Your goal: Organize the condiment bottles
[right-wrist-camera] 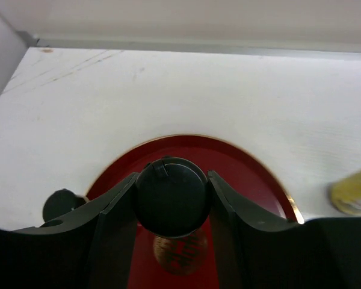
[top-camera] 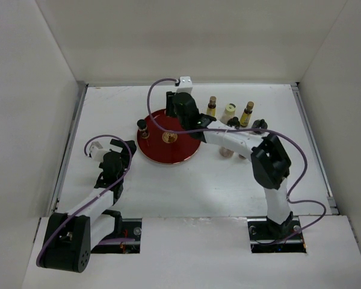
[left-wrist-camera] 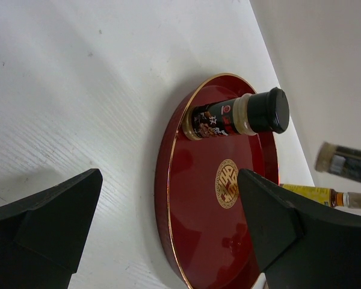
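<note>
A round red tray [top-camera: 168, 147] lies mid-table. On its left edge stands a dark bottle with a black cap [top-camera: 143, 128], which also shows in the left wrist view [left-wrist-camera: 237, 116]. My right gripper [top-camera: 171, 108] reaches over the tray's back part. In the right wrist view the right gripper [right-wrist-camera: 172, 180] is shut on a black-capped bottle [right-wrist-camera: 171, 195] above the red tray [right-wrist-camera: 240, 156]. My left gripper [top-camera: 123, 147] waits open just left of the tray, its jaws empty [left-wrist-camera: 168, 180]. Three more bottles [top-camera: 212, 106], [top-camera: 228, 112], [top-camera: 247, 114] stand behind the right arm.
Another small bottle [top-camera: 227, 151] stands under the right forearm, and a dark one [top-camera: 259, 124] beside it. White walls close in the table at the back and on both sides. The right arm's cable loops over the tray.
</note>
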You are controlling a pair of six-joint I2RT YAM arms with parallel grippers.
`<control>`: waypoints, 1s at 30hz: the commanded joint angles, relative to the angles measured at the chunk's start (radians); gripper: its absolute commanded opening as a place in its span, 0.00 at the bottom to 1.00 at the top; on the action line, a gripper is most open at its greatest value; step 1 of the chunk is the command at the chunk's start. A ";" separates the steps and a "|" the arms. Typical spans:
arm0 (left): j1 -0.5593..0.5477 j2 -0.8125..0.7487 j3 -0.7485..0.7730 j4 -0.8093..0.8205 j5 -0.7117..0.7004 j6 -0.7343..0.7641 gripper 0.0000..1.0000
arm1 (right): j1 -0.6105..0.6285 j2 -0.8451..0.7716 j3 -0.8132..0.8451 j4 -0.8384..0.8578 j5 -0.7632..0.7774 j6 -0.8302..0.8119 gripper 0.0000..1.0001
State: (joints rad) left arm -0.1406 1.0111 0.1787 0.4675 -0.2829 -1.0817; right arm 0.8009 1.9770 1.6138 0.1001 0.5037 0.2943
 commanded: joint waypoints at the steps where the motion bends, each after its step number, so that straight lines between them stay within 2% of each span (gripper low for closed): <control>1: -0.010 -0.014 0.004 0.048 -0.007 0.006 1.00 | 0.022 0.107 0.141 0.033 -0.070 0.028 0.36; 11: -0.012 0.001 0.004 0.049 -0.015 0.006 1.00 | 0.053 0.338 0.412 -0.034 -0.093 0.052 0.36; 30: -0.014 0.001 0.005 0.051 -0.018 0.008 1.00 | 0.060 0.410 0.385 -0.077 -0.063 0.052 0.37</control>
State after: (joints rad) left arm -0.1528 1.0122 0.1787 0.4675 -0.2882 -1.0809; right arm 0.8516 2.3890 1.9926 -0.0105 0.4198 0.3367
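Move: The black-capped bottle already in the right hand is going to a free spot in the red tray's far left part, about 9 cm left, 2 cm ahead and 16 cm below. From the right hand, the standing bottle is some 13 cm left, 2 cm back and 13 cm below; the tray's middle 2 cm left and 3 cm back; the yellow bottle 15 cm right and 5 cm ahead. From the left hand, the free spot lies roughly 11 cm ahead and 12 cm right. Still pinching the black-capped bottle, the right hand swings left and down over the tray, then sinks almost straight down beside the standing bottle, slowing at the end: about 9 cm left and 10 cm down in all. The wrist turns a little counter-clockwise and tips slightly down; the fingers keep their hold. ##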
